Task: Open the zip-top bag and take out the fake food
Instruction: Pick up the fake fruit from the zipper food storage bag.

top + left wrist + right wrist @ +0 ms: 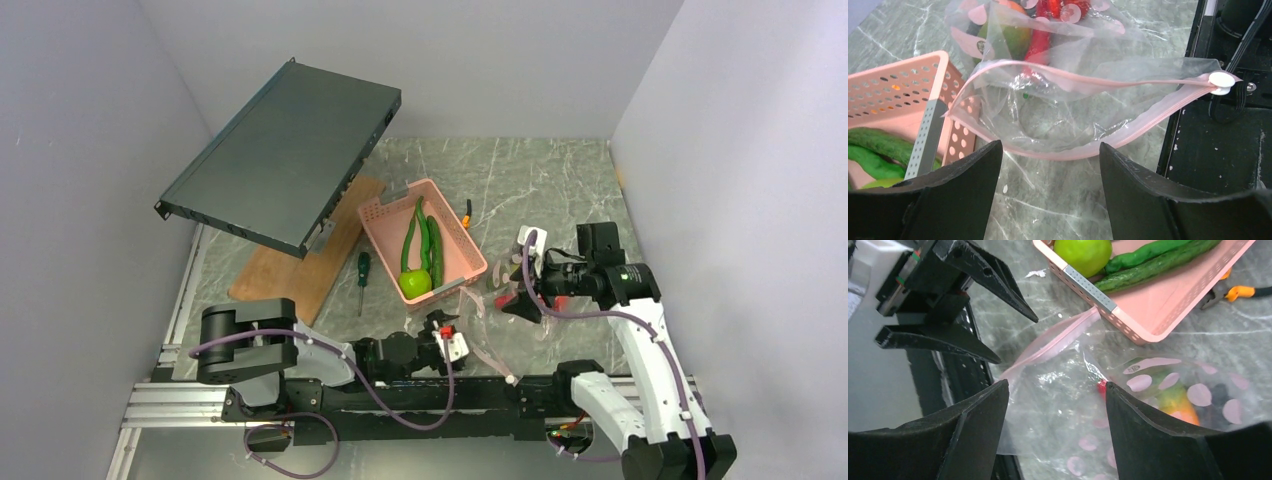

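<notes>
The zip-top bag lies on the marble table with its mouth gaping; the pink zip strip curves round the opening and its white slider is at the right end. Fake food shows through the plastic: a red piece and an orange-green piece. More fake food, a lime-green apple and long green pods, lies in the pink basket. My left gripper is open just in front of the bag's mouth, holding nothing. My right gripper is open above the bag's clear middle.
The pink basket stands just beyond the bag. A green-handled screwdriver, a wooden board and a tilted dark metal chassis are at the left. An orange-handled tool lies to the right of the basket. Black mounting rails run beside the bag.
</notes>
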Motion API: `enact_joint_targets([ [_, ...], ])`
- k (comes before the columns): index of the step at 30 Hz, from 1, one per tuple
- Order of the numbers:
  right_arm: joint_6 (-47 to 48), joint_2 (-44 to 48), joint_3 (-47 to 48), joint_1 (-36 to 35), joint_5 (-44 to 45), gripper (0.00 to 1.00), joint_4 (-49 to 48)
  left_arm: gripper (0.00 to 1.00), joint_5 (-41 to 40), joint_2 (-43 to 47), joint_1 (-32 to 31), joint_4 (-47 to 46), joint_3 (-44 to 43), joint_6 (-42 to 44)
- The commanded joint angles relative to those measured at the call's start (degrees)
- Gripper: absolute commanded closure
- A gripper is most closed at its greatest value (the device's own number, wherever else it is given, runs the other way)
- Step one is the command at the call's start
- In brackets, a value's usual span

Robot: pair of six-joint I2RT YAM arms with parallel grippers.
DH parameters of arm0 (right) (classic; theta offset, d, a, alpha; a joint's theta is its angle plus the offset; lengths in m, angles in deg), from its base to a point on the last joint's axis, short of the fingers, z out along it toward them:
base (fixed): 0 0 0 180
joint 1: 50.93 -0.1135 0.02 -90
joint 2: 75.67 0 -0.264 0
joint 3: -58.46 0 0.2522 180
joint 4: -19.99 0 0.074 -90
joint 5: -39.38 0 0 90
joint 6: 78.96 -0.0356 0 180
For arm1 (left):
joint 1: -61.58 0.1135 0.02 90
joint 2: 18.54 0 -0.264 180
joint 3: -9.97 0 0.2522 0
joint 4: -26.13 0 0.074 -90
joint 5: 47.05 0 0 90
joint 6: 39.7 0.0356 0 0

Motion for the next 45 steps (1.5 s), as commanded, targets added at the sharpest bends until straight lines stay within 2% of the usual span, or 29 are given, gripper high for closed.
enact_joint_targets([
  [1,-18.3,-3.3,3.0,-3.9,2.6,0.27,-5.5,0.24,-1.5,0.2,-0.2,-11.7,4.3,-4.1],
  [4,-23.1,-7.7,4.6,-8.8,9.2,0.28,-6.7,0.24,-1.9,0.0,-0.2,-13.9,5.8,-5.8],
  [9,-24.3,-12.4,5.9,-17.6,18.7,0.31,-7.5,0.24,-2.7,-0.7,-0.2,-15.5,5.9,-8.6],
  [15,-26.3,-16.0,5.0,-23.3,24.8,0.3,-10.5,0.19,-8.7,-0.9,-0.2,-17.9,7.2,-13.3],
  [22,-27.0,-21.4,5.4,-28.4,29.9,0.3,-12.7,0.19,-9.6,-0.8,-0.2,-15.7,7.0,-16.5],
  [24,-27.2,-22.5,5.3,-28.7,30.4,0.42,-13.2,0.19,-9.5,-0.7,-0.2,-15.8,6.8,-16.9],
  [29,-27.2,-20.4,4.0,-28.2,30.5,0.88,-13.9,0.2,-7.8,-2.2,-0.2,-20.8,5.8,-15.9],
  [31,-27.3,-18.6,3.6,-27.4,29.2,1.0,-13.9,0.21,-6.3,-4.1,-0.1,-23.4,4.6,-15.0],
  [35,-27.0,-15.3,2.9,-25.2,25.1,1.0,-13.7,0.22,-2.6,-7.9,-0.1,-27.2,1.2,-11.9],
  [41,-24.9,-12.7,1.0,-24.6,18.3,1.0,-12.7,0.23,0.6,-12.8,-0.1,-36.7,-0.2,0.6],
  [43,-24.2,-12.4,0.7,-24.5,17.0,1.0,-12.4,0.23,1.2,-13.1,-0.1,-35.7,-1.6,3.0],
  [45,-23.6,-12.3,1.1,-24.6,15.8,1.0,-11.5,0.24,2.2,-13.1,0.0,-30.3,-3.8,4.6],
])
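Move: Ahead of the right hand by only 2 cm, some 5 cm to its left and 8 cm below, is the right-hand lip of the bag's pink mouth. The red pepper in the bag lies about 6 cm ahead and 16 down, the mango 10 cm ahead, and the basket 17 cm ahead and 20 left. From the left hand, the pepper is roughly 12 cm ahead and 12 right, 7 below; that lip is 9 cm ahead, 3 right, nearly level. Reaching down about 8 cm and left 5, fingers tipping some 20 degrees further down, the right hand brings its open jaws to the bag's right-hand lip near the basket end, shuts them on the pink edge, then rises about 3 cm with the lip pinched. The left hand, still open and empty, backs off left 2.5 cm, then swings right about 4.5 cm and slightly up towards the mouth, fingertips lifting some 15 degrees. ##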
